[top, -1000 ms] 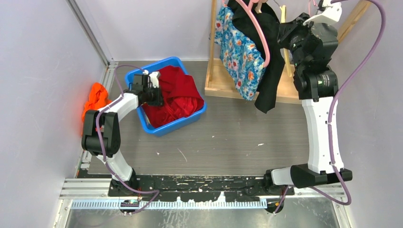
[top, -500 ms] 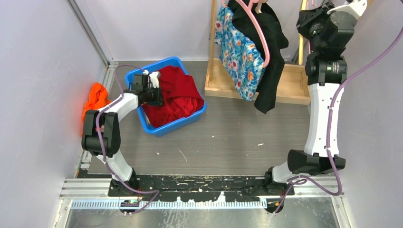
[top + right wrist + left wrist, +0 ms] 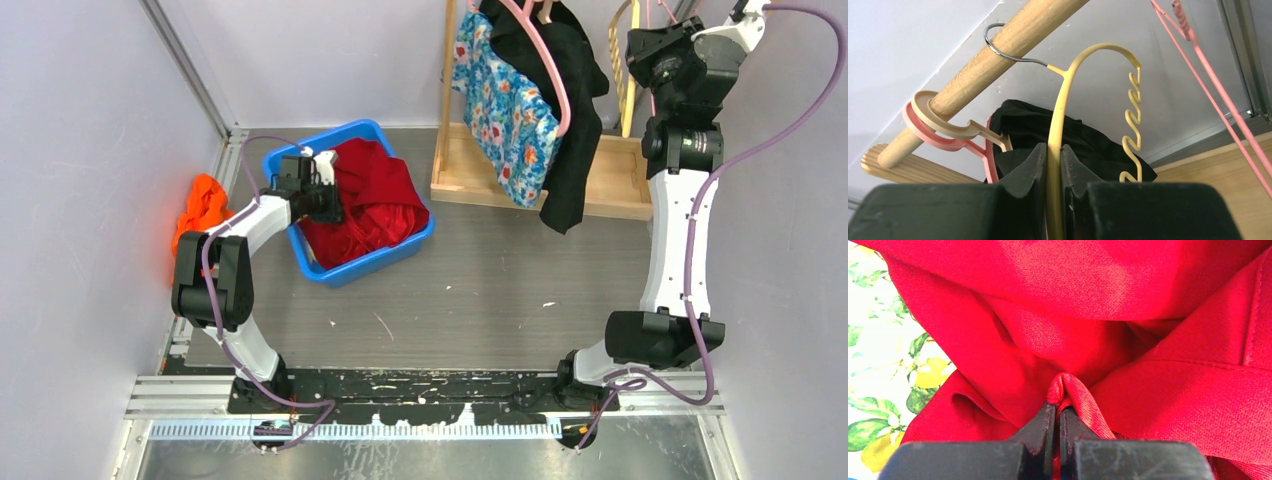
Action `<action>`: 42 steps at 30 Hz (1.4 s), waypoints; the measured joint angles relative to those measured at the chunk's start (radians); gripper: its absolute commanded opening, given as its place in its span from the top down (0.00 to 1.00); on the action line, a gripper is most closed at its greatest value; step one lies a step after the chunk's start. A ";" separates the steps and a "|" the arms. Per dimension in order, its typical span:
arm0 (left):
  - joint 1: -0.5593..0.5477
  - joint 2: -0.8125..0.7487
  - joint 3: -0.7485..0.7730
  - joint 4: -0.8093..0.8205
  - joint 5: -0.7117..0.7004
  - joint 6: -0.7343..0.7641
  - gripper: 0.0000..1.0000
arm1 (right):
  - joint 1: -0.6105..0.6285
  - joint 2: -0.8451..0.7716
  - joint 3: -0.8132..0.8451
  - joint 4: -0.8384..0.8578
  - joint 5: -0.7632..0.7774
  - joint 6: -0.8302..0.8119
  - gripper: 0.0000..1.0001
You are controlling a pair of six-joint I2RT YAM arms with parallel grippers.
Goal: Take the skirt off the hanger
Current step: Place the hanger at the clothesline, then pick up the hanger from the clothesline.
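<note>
The red skirt (image 3: 372, 198) lies bunched in the blue basket (image 3: 398, 256) at the left. My left gripper (image 3: 325, 200) is shut on a fold of the skirt (image 3: 1128, 315), with the cloth pinched between its tips (image 3: 1058, 407). The yellow hanger (image 3: 1062, 100) is bare, and its metal hook sits over the wooden rod (image 3: 998, 50). My right gripper (image 3: 1054, 150) is shut on the hanger's arm. From above, that right gripper (image 3: 640, 38) is high at the back right by the yellow hanger (image 3: 622, 62).
A blue floral garment (image 3: 505, 115) and a black garment (image 3: 572, 130) hang on the rack from a pink hanger (image 3: 548, 70). The rack's wooden base (image 3: 590, 192) stands behind. An orange cloth (image 3: 203, 205) lies by the left wall. Lemon-print fabric (image 3: 883, 355) shows under the skirt.
My right arm has swung from beside the black garment to the right and back, carrying the yellow hanger. The black garment has swayed a little. The left arm has not moved.
</note>
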State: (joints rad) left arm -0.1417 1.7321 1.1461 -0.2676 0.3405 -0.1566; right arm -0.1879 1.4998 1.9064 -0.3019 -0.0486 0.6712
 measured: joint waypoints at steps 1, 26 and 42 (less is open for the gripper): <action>0.000 0.000 0.000 0.000 0.000 0.002 0.99 | -0.002 -0.007 -0.020 0.018 0.000 0.008 0.99; 0.000 0.039 0.032 -0.031 -0.022 0.004 0.73 | 0.031 -0.134 -0.121 -0.028 0.142 -0.245 0.42; 0.000 0.037 0.053 -0.068 -0.113 0.005 0.01 | 0.211 -0.124 -0.035 -0.023 0.061 -0.460 0.38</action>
State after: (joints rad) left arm -0.1417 1.7687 1.1995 -0.3359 0.2279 -0.1520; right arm 0.0235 1.3754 1.8717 -0.3252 0.0124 0.2115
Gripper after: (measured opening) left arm 0.977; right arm 0.622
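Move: The yellow hanger is pinched in the right hand, its hook already over the wooden rod some 8 cm ahead of that hand and 12 cm above it. The black garment hangs about 13 cm left, 5 cm ahead and 15 cm below; an empty pink hanger hangs some 5 cm right and 5 cm ahead. The left hand still grips a fold of the red skirt, whose middle lies about 7 cm right, 1 cm ahead and 2 cm below. Right hand releases the hanger, dips, backs off about 8 cm, swings left, then forward; left hand releases skirt. ##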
